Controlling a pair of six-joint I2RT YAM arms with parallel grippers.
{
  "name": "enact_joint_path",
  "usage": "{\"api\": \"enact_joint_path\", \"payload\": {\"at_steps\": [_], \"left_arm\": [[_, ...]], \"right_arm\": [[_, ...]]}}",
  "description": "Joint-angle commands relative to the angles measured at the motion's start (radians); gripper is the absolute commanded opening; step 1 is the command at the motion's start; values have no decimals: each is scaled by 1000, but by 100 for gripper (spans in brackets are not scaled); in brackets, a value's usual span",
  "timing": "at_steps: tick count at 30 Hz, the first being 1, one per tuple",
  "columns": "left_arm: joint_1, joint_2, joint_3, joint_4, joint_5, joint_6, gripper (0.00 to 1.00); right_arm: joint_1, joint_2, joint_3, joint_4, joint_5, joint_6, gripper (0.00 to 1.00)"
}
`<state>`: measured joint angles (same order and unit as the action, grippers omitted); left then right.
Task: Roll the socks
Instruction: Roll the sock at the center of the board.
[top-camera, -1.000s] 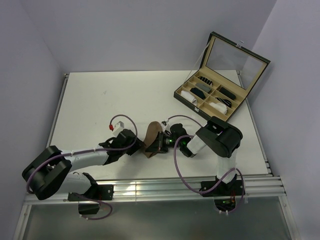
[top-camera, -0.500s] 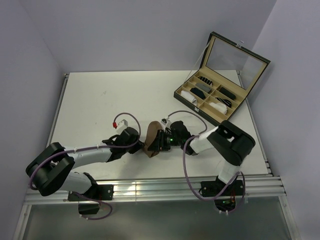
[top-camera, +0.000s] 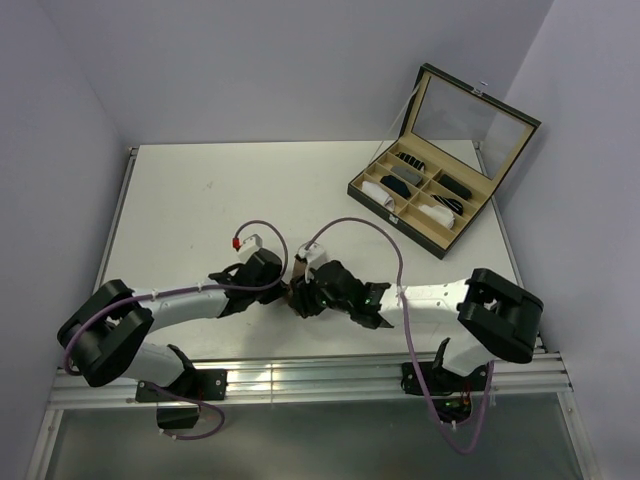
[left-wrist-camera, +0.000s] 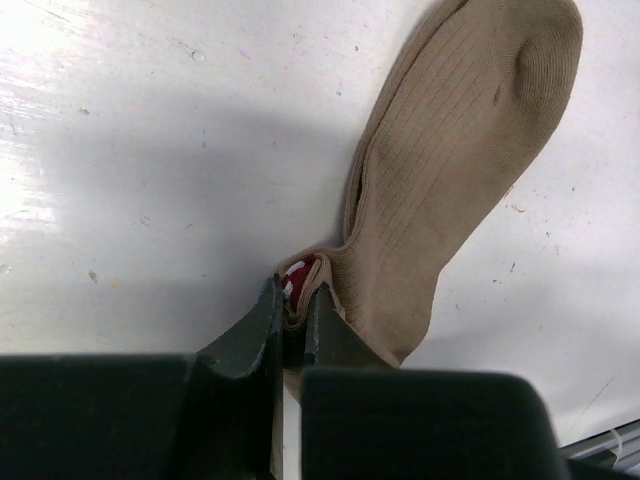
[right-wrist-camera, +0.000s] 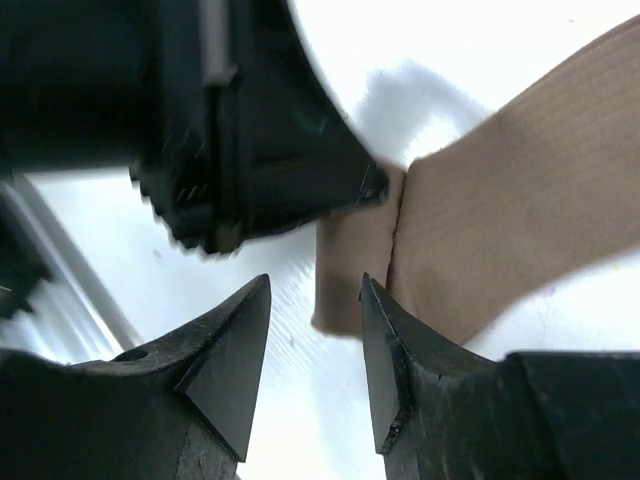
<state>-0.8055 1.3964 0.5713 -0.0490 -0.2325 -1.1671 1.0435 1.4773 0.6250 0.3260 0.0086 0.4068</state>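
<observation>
A tan-brown sock (left-wrist-camera: 455, 165) lies flat on the white table, toe end away from my left wrist camera. My left gripper (left-wrist-camera: 295, 292) is shut on its folded cuff, where a bit of red-and-white stripe (left-wrist-camera: 300, 270) shows between the fingertips. In the right wrist view the same sock (right-wrist-camera: 500, 210) lies just beyond my right gripper (right-wrist-camera: 315, 290), which is open with only bare table between its fingers. From above, both grippers meet at the table's near middle, left gripper (top-camera: 283, 283) and right gripper (top-camera: 303, 297), and the sock (top-camera: 297, 288) is mostly hidden between them.
An open dark case (top-camera: 395, 222) with tan compartments holding several small sock rolls stands at the back right, its glass lid (top-camera: 470, 105) tilted up. Metal rails (top-camera: 300, 375) run along the near edge. Cables loop above both wrists.
My left gripper has closed on the sock's cuff. My right gripper has let go of the sock and opened, and its arm has risen a little and stretched out to the left.
</observation>
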Motion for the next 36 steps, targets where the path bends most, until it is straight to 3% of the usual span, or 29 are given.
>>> {"api": "enact_joint_path", "payload": {"at_steps": [1,5,10,30,34,35,36], "left_arm": [[-1,19,25,-41,-2,37,0],[-1,23,32,-43,4,44,0],[0,32,36,-43,12,49,0],[2,44,62,-45,30,72,0],[6,50,67,-34,48,73,0],[8,50,67,-32,50,75,1],[8,49,65,-29,50,72,5]], "right_arm": [[67,-2,38,-36,204,-121,49],[128,54,90,-65,306,-174,50],[176,135,131,-77,326,-209,50],[188,287,186,-269,349,-151,47],[188,307,197,-278,346,-146,38],[187,314,202,-288,346,-145,26],[185,316,202,-286,341,-143,20]]}}
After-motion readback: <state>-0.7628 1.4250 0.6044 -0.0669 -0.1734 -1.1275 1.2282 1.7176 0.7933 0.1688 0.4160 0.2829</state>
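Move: The sock's rolled cuff end sits about 5 cm below the right hand, its middle some 1 cm ahead and 2 cm left. The sock's flat foot stretches forward from it, its middle roughly 9 cm ahead of the right hand, 1 cm to the right, and 6 cm below. The left fingers already hold the roll's left end, its middle lying about 2 cm back, 2 cm right and 1 cm below them. With its fingers half open, the right hand drops about 5 cm almost straight down over the free, right-hand end of the roll, drifting back a centimetre at first and coming forward again while its fingers tip some 25 degrees steeper towards the table. Low beside the left gripper it starts closing, the fingertips drawing in to about half their gap on either side of the rolled fabric, while the left hand keeps its pinch on the other end and hardly shifts. ##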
